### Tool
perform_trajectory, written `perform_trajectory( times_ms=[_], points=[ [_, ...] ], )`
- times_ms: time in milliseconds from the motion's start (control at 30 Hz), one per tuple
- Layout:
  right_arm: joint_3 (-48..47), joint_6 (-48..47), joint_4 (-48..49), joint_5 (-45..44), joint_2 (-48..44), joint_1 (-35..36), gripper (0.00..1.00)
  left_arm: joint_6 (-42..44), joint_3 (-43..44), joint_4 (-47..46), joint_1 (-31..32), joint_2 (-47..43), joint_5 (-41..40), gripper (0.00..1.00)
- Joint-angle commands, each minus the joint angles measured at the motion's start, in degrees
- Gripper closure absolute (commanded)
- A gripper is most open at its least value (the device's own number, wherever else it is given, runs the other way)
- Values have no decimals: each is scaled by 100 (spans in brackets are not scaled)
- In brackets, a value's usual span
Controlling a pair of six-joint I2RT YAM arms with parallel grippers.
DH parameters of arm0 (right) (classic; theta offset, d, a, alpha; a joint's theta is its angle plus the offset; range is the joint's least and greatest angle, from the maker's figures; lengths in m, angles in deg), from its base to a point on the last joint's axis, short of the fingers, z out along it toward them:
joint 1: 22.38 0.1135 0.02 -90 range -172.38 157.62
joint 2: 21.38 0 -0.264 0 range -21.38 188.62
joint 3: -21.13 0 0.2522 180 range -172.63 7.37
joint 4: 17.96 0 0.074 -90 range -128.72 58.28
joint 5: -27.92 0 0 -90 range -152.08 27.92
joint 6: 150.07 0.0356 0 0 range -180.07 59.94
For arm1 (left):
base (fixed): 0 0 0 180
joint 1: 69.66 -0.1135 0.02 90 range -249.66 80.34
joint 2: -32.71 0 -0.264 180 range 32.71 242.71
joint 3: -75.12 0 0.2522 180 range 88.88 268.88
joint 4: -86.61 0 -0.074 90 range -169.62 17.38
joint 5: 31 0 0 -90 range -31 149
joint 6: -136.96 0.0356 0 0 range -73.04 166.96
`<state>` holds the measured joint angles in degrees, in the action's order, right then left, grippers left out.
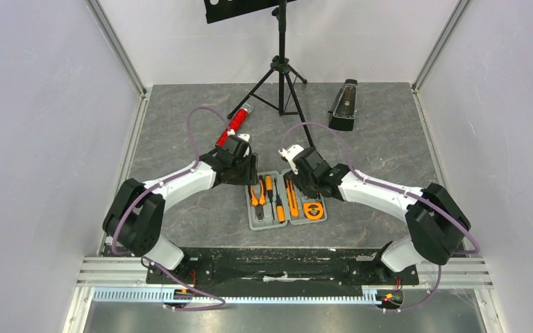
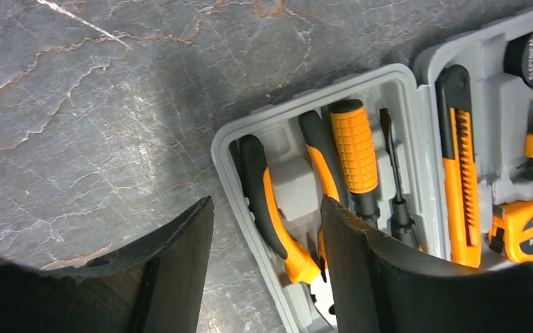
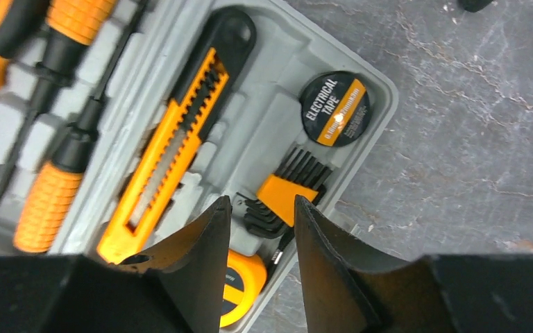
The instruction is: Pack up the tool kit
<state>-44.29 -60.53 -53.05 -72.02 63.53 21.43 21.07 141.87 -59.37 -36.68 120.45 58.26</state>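
Observation:
The grey tool kit case (image 1: 253, 220) lies open and flat in the middle of the table. Its left half (image 2: 416, 90) holds the pliers (image 2: 260, 187) and an orange screwdriver (image 2: 354, 149). The right half holds the knife (image 3: 173, 146), the tape measure (image 3: 243, 288), hex keys (image 3: 288, 191) and a roll of electrical tape (image 3: 335, 109). My left gripper (image 2: 265, 208) hangs open over the case's left rim and the pliers, with nothing in it. My right gripper (image 3: 261, 205) is open above the hex keys and tape measure, also holding nothing.
A red glittery cylinder (image 1: 234, 125) lies just behind my left gripper (image 1: 248, 175). A black tripod stand (image 1: 281, 76) rises at the back centre and a black metronome (image 1: 344, 105) stands at the back right. White walls close in both sides.

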Motion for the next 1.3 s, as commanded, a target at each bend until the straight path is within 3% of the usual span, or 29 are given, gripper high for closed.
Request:
perform_trajectory(
  times_ms=[0, 500, 833, 900, 1167, 1267],
  points=[
    [108, -355, 175, -664, 206, 40, 59, -334, -125, -328, 8, 145, -339, 36],
    [419, -539, 357, 14, 172, 207, 61, -359, -381, -329, -1, 375, -499, 45],
    [612, -672, 505, -685, 410, 270, 65, -321, -561, -226, -157, 342, -774, 63],
    [622, -706, 539, -750, 455, 332, 68, -303, -575, -167, -228, 333, -835, 65],
    [248, -818, 566, -683, 458, 719, 100, -252, -724, 29, -501, 139, -1173, 69],
    [-22, -854, 454, -738, 367, 851, 100, -256, -738, 40, -570, 20, -1209, 70]
  ],
)
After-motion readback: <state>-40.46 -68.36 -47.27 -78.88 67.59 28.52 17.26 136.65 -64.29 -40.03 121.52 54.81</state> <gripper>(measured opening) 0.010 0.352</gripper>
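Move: The left hand is about 3 cm above the open case's left rim near its far corner, with the rim 1 cm to its left. The pliers' middle lies some 5 cm back and 2 cm right, and the ribbed screwdriver handle 5 cm right, level ahead. The hex key set lies about 2 cm right of the right hand and 4 cm below; the tape roll is 6 cm beyond the set, the tape measure 5 cm behind it, and the knife 6 cm left of it. The left fingers pinch the case's left wall together with the pliers' outer handle, after sinking about 3 cm and narrowing, then pull left roughly 2 cm. The right hand drops some 3 cm into the tray, easing back and a little right, shuts its fingers beside the hex key set, then shifts left about 2.5 cm with the case. ##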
